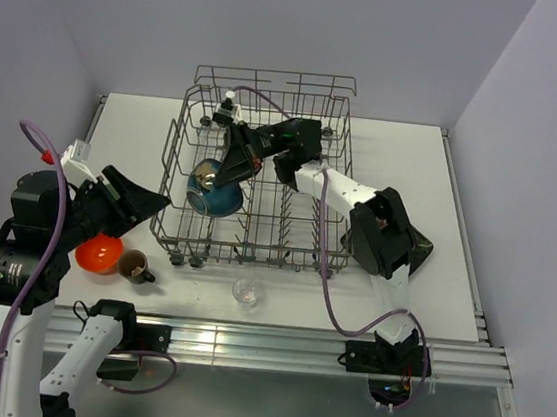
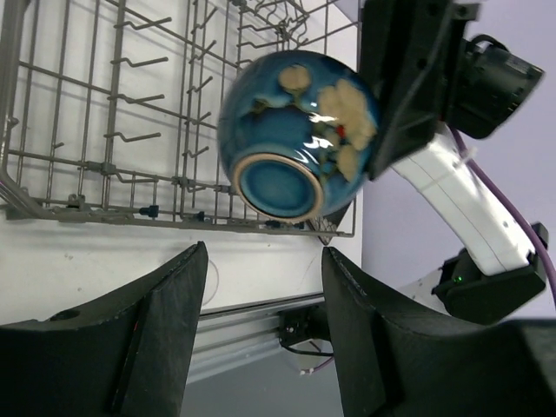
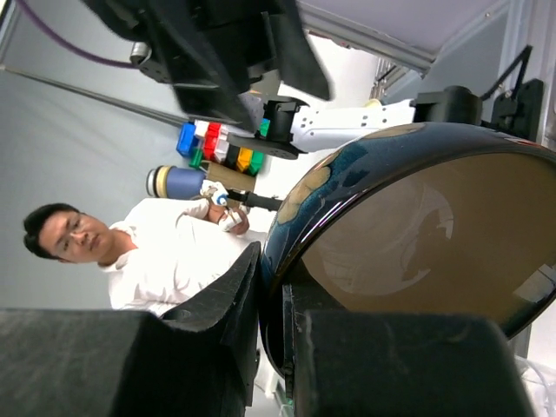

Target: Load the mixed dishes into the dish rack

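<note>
My right gripper is shut on the rim of the blue round bowl, one finger inside and one outside. It holds the bowl tilted on its side over the left part of the dish rack. In the right wrist view the bowl takes up much of the right half, with its rim pinched in the gripper. The left gripper hangs open and empty just left of the rack. From the left wrist view the bowl's foot faces the camera above the open gripper. On the table lie the small orange bowl, the dark brown mug and the small clear glass.
A black plate lies right of the rack, partly under the right arm's elbow. The rack's upright tines stand in rows beneath the bowl. A metal rail runs along the table's near edge. A person shows in the right wrist view's background.
</note>
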`<action>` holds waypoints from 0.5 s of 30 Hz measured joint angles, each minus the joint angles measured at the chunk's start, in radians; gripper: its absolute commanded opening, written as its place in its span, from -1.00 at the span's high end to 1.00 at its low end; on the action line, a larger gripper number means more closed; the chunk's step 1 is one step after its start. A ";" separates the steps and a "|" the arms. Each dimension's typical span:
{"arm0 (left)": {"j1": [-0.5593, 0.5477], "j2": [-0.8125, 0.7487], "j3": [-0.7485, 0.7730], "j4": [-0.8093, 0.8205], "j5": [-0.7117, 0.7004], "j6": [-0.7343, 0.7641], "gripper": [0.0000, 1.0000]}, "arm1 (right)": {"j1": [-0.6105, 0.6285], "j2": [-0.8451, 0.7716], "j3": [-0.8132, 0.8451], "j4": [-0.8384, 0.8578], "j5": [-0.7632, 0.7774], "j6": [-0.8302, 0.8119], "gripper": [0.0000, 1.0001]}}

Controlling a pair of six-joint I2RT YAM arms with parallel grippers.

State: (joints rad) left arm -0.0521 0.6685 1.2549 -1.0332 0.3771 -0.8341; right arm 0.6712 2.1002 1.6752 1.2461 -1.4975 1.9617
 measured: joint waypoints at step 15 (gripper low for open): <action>0.000 -0.026 -0.013 0.011 0.029 0.003 -0.18 | 0.023 0.104 -0.144 0.027 -0.040 0.023 1.00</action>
State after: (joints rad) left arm -0.0521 0.6430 1.2419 -1.0222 0.4065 -0.8310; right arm 0.6945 2.2044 1.5314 1.2736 -1.5372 1.9850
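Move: Held by its rim in the right gripper, the blue bowl is bound for the front-left part of the dish rack, about 3 cm back, 2 cm left and 15 cm below that hand. The clear glass stands roughly 15 cm back and 6 cm right of the right hand, and the brown cup 12 cm back and 21 cm left, both some 17 cm lower. From the left hand, the bowl's spot is about 2 cm ahead, 9 cm right and 15 cm down. Lower the right gripper almost straight down, about 8 cm, into the front-left part of the rack, keeping the fingers pinched on the blue bowl's rim. As it sinks, roll the wrist some 15 degrees about the finger line so its top leans forward and left, and ease off near the bottom. ##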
